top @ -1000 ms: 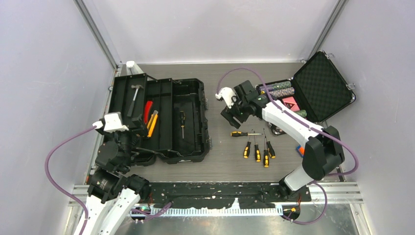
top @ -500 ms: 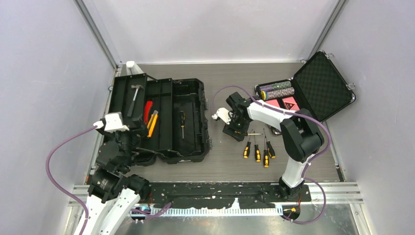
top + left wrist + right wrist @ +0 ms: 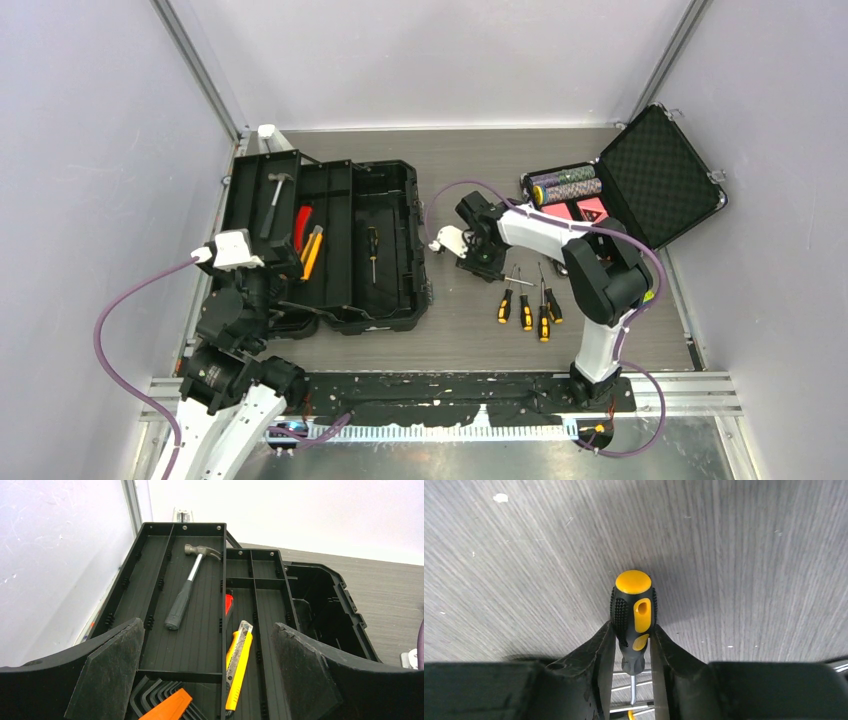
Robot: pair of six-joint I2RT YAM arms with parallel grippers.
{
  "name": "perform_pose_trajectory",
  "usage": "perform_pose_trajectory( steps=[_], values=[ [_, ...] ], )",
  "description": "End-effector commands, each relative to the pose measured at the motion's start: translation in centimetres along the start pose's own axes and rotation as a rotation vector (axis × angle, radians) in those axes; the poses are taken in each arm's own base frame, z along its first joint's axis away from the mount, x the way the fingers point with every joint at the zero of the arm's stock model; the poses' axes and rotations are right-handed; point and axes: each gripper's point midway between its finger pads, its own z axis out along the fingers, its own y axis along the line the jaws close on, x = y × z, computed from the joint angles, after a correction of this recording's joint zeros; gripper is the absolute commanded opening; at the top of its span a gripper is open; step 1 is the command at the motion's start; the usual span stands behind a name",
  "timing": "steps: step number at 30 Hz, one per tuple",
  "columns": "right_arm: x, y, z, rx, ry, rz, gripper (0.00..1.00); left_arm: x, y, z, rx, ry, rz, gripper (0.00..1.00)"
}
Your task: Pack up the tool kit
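Note:
The tool kit's black toolbox (image 3: 415, 250) lies open at the left of the table. A hammer (image 3: 274, 200) (image 3: 187, 592), red pliers (image 3: 302, 225), a yellow knife (image 3: 238, 660) and one screwdriver (image 3: 372, 252) lie inside it. My left gripper (image 3: 272, 265) (image 3: 207, 630) hangs open over the near end of the tray, holding nothing. Low on the table right of the toolbox, my right gripper (image 3: 483, 262) (image 3: 633, 635) is shut on the black-and-yellow handle of a screwdriver (image 3: 633, 615), whose shaft (image 3: 522, 272) points right. Several more screwdrivers (image 3: 527, 305) lie just in front.
A smaller foam-lined black case (image 3: 650, 175) with poker chips stands open at the back right. An orange holder of hex keys (image 3: 160, 700) sits in the tray under my left gripper. White walls enclose the table on three sides.
The right gripper swung down from beside the chip case to the table. It closed on the screwdriver handle. The left arm has not moved.

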Motion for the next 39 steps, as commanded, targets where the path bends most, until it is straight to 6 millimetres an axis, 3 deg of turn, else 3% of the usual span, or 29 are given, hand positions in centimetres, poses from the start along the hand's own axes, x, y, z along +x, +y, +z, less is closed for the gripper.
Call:
perform_pose_trajectory(
  steps=[1,7,13,21,22,24,32,34,36,39],
  values=[
    [-0.8,-2.8,0.3,0.093,0.019,-0.057,0.29,-1.1,-0.2,0.4,0.001,-0.042,-0.014,1.0],
    [-3.2,-6.4,-3.9,0.255,-0.056,-0.041,0.19,-1.0,-0.2,0.4,0.003,-0.043,-0.014,1.0],
    [-7.4,-8.3,-10.6,0.364,-0.261,0.086,0.13,-1.1,-0.1,0.3,0.001,-0.046,-0.015,1.0],
    [-12.5,-8.0,-19.0,0.361,-0.582,0.497,0.08,-1.1,-0.1,0.3,0.002,-0.046,-0.016,1.0],
    [-13.9,-7.2,-19.9,0.288,-0.65,0.614,0.06,-1.2,-0.1,0.3,0.003,-0.047,-0.016,1.0],
    [-15.8,-6.0,-21.0,0.187,-0.725,0.684,0.05,-1.2,-0.2,0.3,0.004,-0.047,-0.017,1.0],
    [-24.7,-0.3,-22.3,-0.181,-0.959,0.904,0.05,-1.2,0.0,0.2,-0.004,-0.049,-0.016,1.0],
    [-26.8,0.9,-21.6,-0.236,-0.966,0.919,0.06,-1.2,0.1,0.2,-0.006,-0.05,-0.016,1.0],
    [-28.9,2.4,-19.5,-0.274,-0.939,0.926,0.07,-1.2,0.1,0.2,-0.007,-0.052,-0.017,1.0],
    [-30.2,2.8,-16.9,-0.279,-0.903,0.969,0.08,-1.3,0.2,0.1,-0.012,-0.055,-0.015,1.0]
  ],
)
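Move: The screwdriver is already pinched in my right hand, just above the table. The toolbox's open bay is centred about 18 cm to my left, 3 cm ahead and 5 cm up; a screwdriver lies on its floor about 19 cm left, 2 cm ahead. The row of four screwdrivers is centred roughly 7 cm right, 5 cm back and 1 cm lower. From my left hand, the bay lies about 16 cm right, 10 ahead and 23 below. Keeping my pinch on the screwdriver handle, I skim forward about 5 cm with my right hand, then climb steeply to some 22 cm as I go on a little farther forward. High up, I swing left about 20 cm over the toolbox's bay, easing back some 6 cm, while the wrist rolls and turns clockwise so the fingers go from pointing down to pointing mostly left and partly down. ##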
